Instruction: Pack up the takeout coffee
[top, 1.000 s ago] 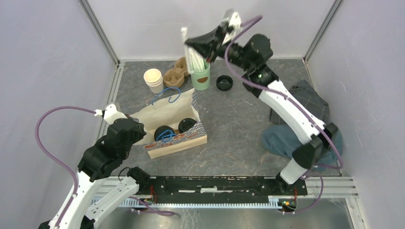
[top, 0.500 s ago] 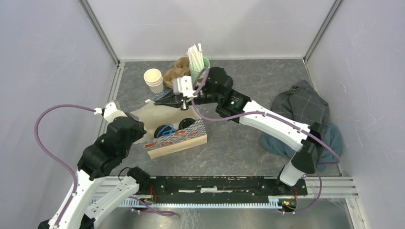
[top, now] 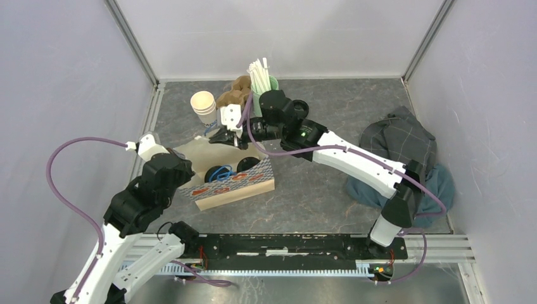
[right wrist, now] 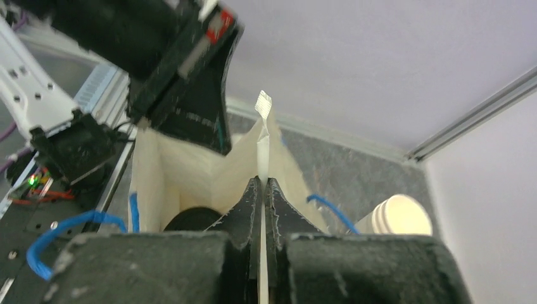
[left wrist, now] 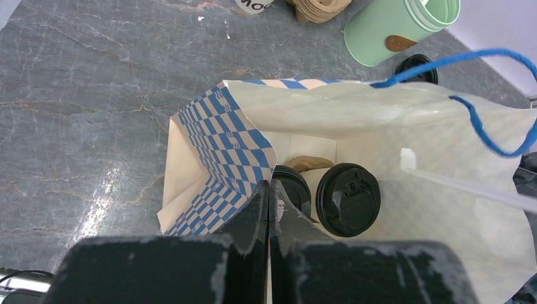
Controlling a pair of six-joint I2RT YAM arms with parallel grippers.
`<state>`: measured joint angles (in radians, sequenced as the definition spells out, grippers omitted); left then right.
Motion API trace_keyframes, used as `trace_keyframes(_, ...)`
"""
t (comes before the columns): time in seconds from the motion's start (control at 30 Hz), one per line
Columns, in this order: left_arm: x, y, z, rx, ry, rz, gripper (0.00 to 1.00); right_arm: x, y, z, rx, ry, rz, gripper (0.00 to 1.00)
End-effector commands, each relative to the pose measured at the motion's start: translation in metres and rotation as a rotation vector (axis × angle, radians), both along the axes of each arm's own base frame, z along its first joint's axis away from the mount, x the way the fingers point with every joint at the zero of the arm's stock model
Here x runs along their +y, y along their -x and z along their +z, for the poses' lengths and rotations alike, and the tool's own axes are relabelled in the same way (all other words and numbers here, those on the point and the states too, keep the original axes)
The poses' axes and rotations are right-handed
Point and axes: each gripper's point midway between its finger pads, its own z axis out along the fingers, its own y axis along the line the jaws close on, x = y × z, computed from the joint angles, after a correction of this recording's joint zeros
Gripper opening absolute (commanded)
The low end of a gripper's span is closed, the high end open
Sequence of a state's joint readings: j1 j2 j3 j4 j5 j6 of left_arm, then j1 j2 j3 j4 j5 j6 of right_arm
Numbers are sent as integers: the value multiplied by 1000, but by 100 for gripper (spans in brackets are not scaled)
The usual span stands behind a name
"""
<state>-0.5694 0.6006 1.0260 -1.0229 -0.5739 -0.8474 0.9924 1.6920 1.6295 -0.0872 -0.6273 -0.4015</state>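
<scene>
Two takeout coffee cups with black lids (left wrist: 348, 199) (left wrist: 296, 189) stand inside an open paper bag (top: 231, 185) with a blue check pattern and blue handles. Only their lids (top: 218, 172) show from above. My left gripper (left wrist: 270, 190) is shut on the checkered rim of the bag (left wrist: 221, 139) and holds it open. My right gripper (right wrist: 262, 183) is shut on a white paper-wrapped straw (right wrist: 261, 142) over the bag's far edge (top: 223, 136). The straw's tip (left wrist: 462, 187) reaches over the bag from the right.
At the back stand a stack of lidless white cups (top: 204, 105), a brown cardboard cup carrier (top: 233, 96), a green cup (left wrist: 399, 25) full of straws (top: 258, 71) and a loose black lid (left wrist: 416, 63). Crumpled cloth (top: 402, 149) lies at the right.
My right arm swung down from the straw cup at the back to the bag's opening with a straw in its grip, then edged left. The left arm kept its hold on the bag.
</scene>
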Motion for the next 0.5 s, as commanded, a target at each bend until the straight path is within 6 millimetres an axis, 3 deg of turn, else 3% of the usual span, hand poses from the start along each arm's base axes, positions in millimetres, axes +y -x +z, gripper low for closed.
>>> trace_keyframes(0.0, 2, -3, 16, -60, 28, 20, 2, -17, 15, 109, -81, -225, -14, 0)
trace_keyframes(0.07, 2, -3, 16, -57, 28, 21, 2, -24, 18, 112, -100, -253, -22, 0)
trace_keyframes(0.17, 1, -2, 15, -53, 31, 17, 2, -27, 13, 85, -123, -222, -49, 0)
trace_keyframes(0.4, 0, -3, 14, -44, 30, 13, 2, -4, 9, 60, -69, -176, -7, 0)
trace_keyframes(0.47, -2, -4, 14, -38, 26, 9, 2, 0, -1, 38, -86, -156, -38, 0)
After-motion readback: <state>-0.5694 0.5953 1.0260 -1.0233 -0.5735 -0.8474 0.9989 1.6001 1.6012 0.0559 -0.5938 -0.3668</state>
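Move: Below the right hand, which already holds the paper-wrapped straw pointing left, lies the open paper bag: its middle is about 3 cm ahead, 4 cm to the right and 22 cm down. Inside, one lidded coffee stands roughly 2 cm ahead and 1 cm right, the other 5 cm ahead and 10 cm right. The paper cups stand some 34 cm ahead and 8 cm left. From the left hand, the bag's middle is about 6 cm ahead, 12 cm right and 13 cm down. Lifting the straw away from the bag's opening, the right hand climbs about 8 cm, drifting a little to the right, then eases back down and left by 1 to 2 cm. Its fingers, still shut on the straw, tilt up some 10 degrees, while the left hand stays put with its closed fingers at the bag's left edge. ##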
